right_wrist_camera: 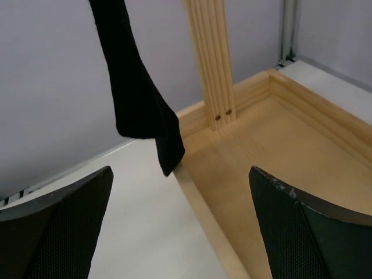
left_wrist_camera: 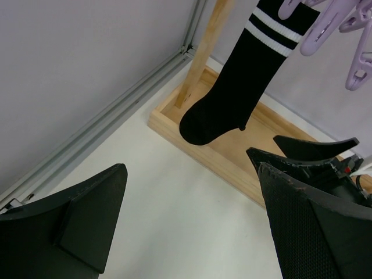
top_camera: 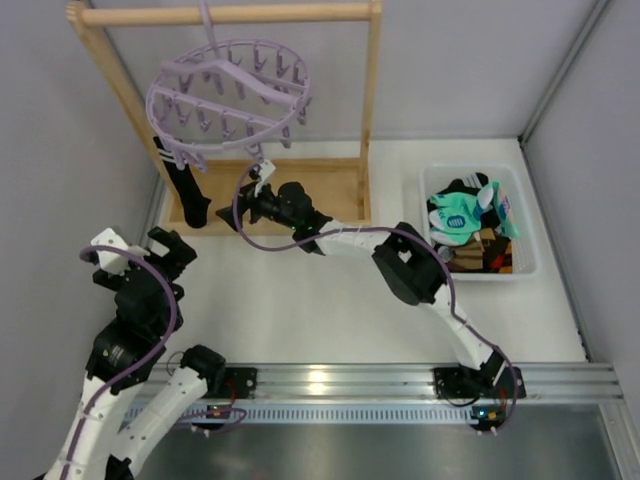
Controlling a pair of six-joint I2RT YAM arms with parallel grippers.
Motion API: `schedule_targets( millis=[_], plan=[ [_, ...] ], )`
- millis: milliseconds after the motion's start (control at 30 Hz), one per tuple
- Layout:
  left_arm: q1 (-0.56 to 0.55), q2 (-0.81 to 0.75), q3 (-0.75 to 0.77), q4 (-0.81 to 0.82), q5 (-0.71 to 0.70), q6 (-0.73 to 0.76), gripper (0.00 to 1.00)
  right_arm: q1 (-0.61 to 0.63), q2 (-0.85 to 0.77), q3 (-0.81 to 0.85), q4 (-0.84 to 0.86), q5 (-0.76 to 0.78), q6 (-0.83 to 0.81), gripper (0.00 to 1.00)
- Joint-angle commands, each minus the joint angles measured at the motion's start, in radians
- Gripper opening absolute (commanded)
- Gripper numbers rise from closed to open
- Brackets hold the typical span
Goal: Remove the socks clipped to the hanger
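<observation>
One black sock point(top_camera: 186, 186) with white bands hangs from a clip at the left edge of the lilac hanger point(top_camera: 228, 95), which hooks on the wooden rack's top bar. In the left wrist view this black sock point(left_wrist_camera: 232, 87) dangles over the rack's base, below lilac clips point(left_wrist_camera: 325, 29). My right gripper point(top_camera: 245, 208) is open, well above the rack base, just right of the sock's toe point(right_wrist_camera: 139, 110), with nothing between its fingers point(right_wrist_camera: 314, 226). My left gripper point(top_camera: 178, 248) is open and empty in front of the sock, well apart from it. Other socks point(top_camera: 460, 215) lie in a bin.
The wooden rack has a tray-like base point(top_camera: 330, 190), two uprights point(right_wrist_camera: 212, 58) and a top bar point(top_camera: 230, 14). A white bin point(top_camera: 527, 235) stands at the right. Grey walls close in on the left, back and right.
</observation>
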Motion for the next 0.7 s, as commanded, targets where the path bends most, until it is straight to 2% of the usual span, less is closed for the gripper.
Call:
schedule_targets(
  millis=[0, 200, 367, 567, 600, 633, 667],
  plan=[
    [0.070, 0.017, -0.011, 0.037, 0.104, -0.006, 0.98, 0.025, 0.108, 0.183, 0.001, -0.088, -0.044, 0.95],
    [0.172, 0.000, -0.025, 0.069, 0.245, 0.010, 0.98, 0.054, 0.292, 0.508, -0.065, -0.120, -0.086, 0.94],
    [0.181, 0.001, -0.029, 0.077, 0.288, 0.016, 0.98, 0.074, 0.375, 0.625, -0.049, -0.064, -0.136, 0.90],
    [0.181, -0.011, -0.036, 0.082, 0.305, 0.019, 0.98, 0.076, 0.426, 0.682, 0.065, 0.022, -0.157, 0.58],
    [0.181, -0.012, -0.036, 0.082, 0.309, 0.019, 0.98, 0.076, 0.432, 0.688, 0.076, 0.024, -0.160, 0.48],
    [0.181, -0.012, -0.036, 0.083, 0.316, 0.019, 0.98, 0.077, 0.437, 0.694, 0.080, 0.030, -0.163, 0.29],
    [0.181, -0.011, -0.036, 0.083, 0.320, 0.021, 0.98, 0.079, 0.438, 0.697, 0.088, 0.033, -0.167, 0.26]
  ],
)
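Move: The last black sock hangs about 9 cm to the right hand's left, level with it fore and aft, its middle some 5 cm above. The stand's left post is about 15 cm left and 4 cm farther out than the hand; the hanger's ring is centred some 20 cm above and 10 cm ahead. From the left hand the sock is about 20 cm ahead, 3 cm right and 7 cm lower. Right hand goes about 8 cm left to the hanging sock, fingers closing most of the way around it. ##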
